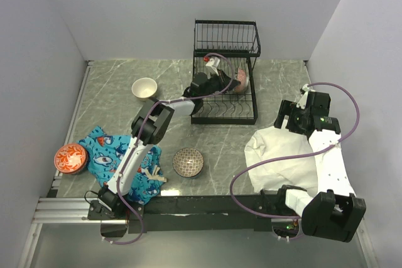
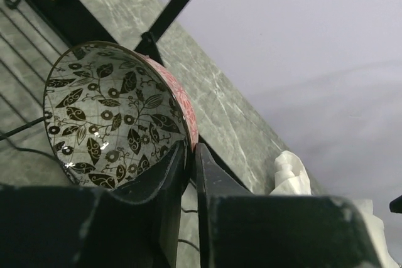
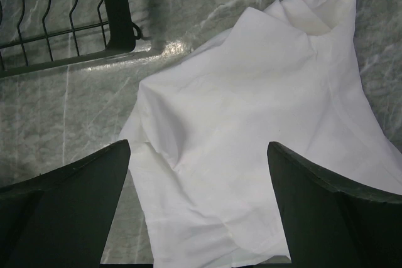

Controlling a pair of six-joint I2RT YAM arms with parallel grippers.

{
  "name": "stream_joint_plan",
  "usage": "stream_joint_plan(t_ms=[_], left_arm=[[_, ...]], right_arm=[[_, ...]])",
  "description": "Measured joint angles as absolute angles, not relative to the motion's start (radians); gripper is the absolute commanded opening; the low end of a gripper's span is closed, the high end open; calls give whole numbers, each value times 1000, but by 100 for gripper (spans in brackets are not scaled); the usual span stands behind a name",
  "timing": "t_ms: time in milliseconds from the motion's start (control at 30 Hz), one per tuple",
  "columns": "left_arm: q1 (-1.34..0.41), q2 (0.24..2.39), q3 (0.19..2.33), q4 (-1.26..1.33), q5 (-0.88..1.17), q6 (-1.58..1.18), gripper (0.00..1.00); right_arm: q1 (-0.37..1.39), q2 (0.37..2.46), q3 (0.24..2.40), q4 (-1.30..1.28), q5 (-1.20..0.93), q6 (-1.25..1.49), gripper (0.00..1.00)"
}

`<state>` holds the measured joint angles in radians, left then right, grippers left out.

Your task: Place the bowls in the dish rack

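The black wire dish rack [image 1: 223, 119] stands at the back middle of the table. My left gripper [image 1: 230, 83] reaches into its lower tier, shut on the rim of a bowl [image 1: 241, 81] that stands on edge. In the left wrist view this bowl [image 2: 113, 117] has a black leaf pattern inside and a pink outside, with its rim between my left gripper's [image 2: 191, 149] fingers. A white bowl [image 1: 144, 88], a brown patterned bowl [image 1: 188, 162] and an orange bowl [image 1: 70, 157] sit on the table. My right gripper [image 1: 284, 117] hovers open to the right of the rack, with nothing between its fingers.
A blue patterned cloth [image 1: 110, 152] lies at the front left beside the orange bowl. A white cloth [image 1: 282, 155] lies at the front right, under my right gripper [image 3: 198, 149]. The rack's corner [image 3: 116, 10] shows at the upper left of the right wrist view.
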<state>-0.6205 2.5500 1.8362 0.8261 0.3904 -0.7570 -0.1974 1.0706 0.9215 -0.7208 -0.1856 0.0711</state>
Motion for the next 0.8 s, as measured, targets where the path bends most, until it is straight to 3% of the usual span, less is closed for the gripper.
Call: stream_joint_plan(t_ms=[400,800], left_arm=[[-582,2550,1810,831,430,-762,40],[-582,2434,1686,830,485,-720,45]], right_arm=[[-197,1094,921,-717,-186,71,98],[-197,1097,921,-716,-202,74,98]])
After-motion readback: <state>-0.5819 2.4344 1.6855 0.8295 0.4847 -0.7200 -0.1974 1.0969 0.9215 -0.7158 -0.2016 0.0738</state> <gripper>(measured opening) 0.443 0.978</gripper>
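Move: The left fingertips are still around the near rim of the floral bowl, which stands on edge in the lower rack; its middle is about 5 cm ahead, 2 cm right and 2 cm below. The rack's front right corner lies some 12 cm back, 7 cm right and 12 cm down; the white bowl on the table is about 40 cm left, 4 cm farther out, 11 cm lower. From the right hand the floral bowl is roughly 22 cm ahead, 17 cm left, 3 cm lower. The left hand eases about 2 cm left and 1 cm forward and down with the floral bowl's rim still between its fingertips, while they go on opening, from barely parted to nearly half wide. It then draws back some 2 cm and finally lifts about 2 cm and slips a little farther left, so that the fingers come free of the rim and start away from the bowl, the wrist hardly turning. ##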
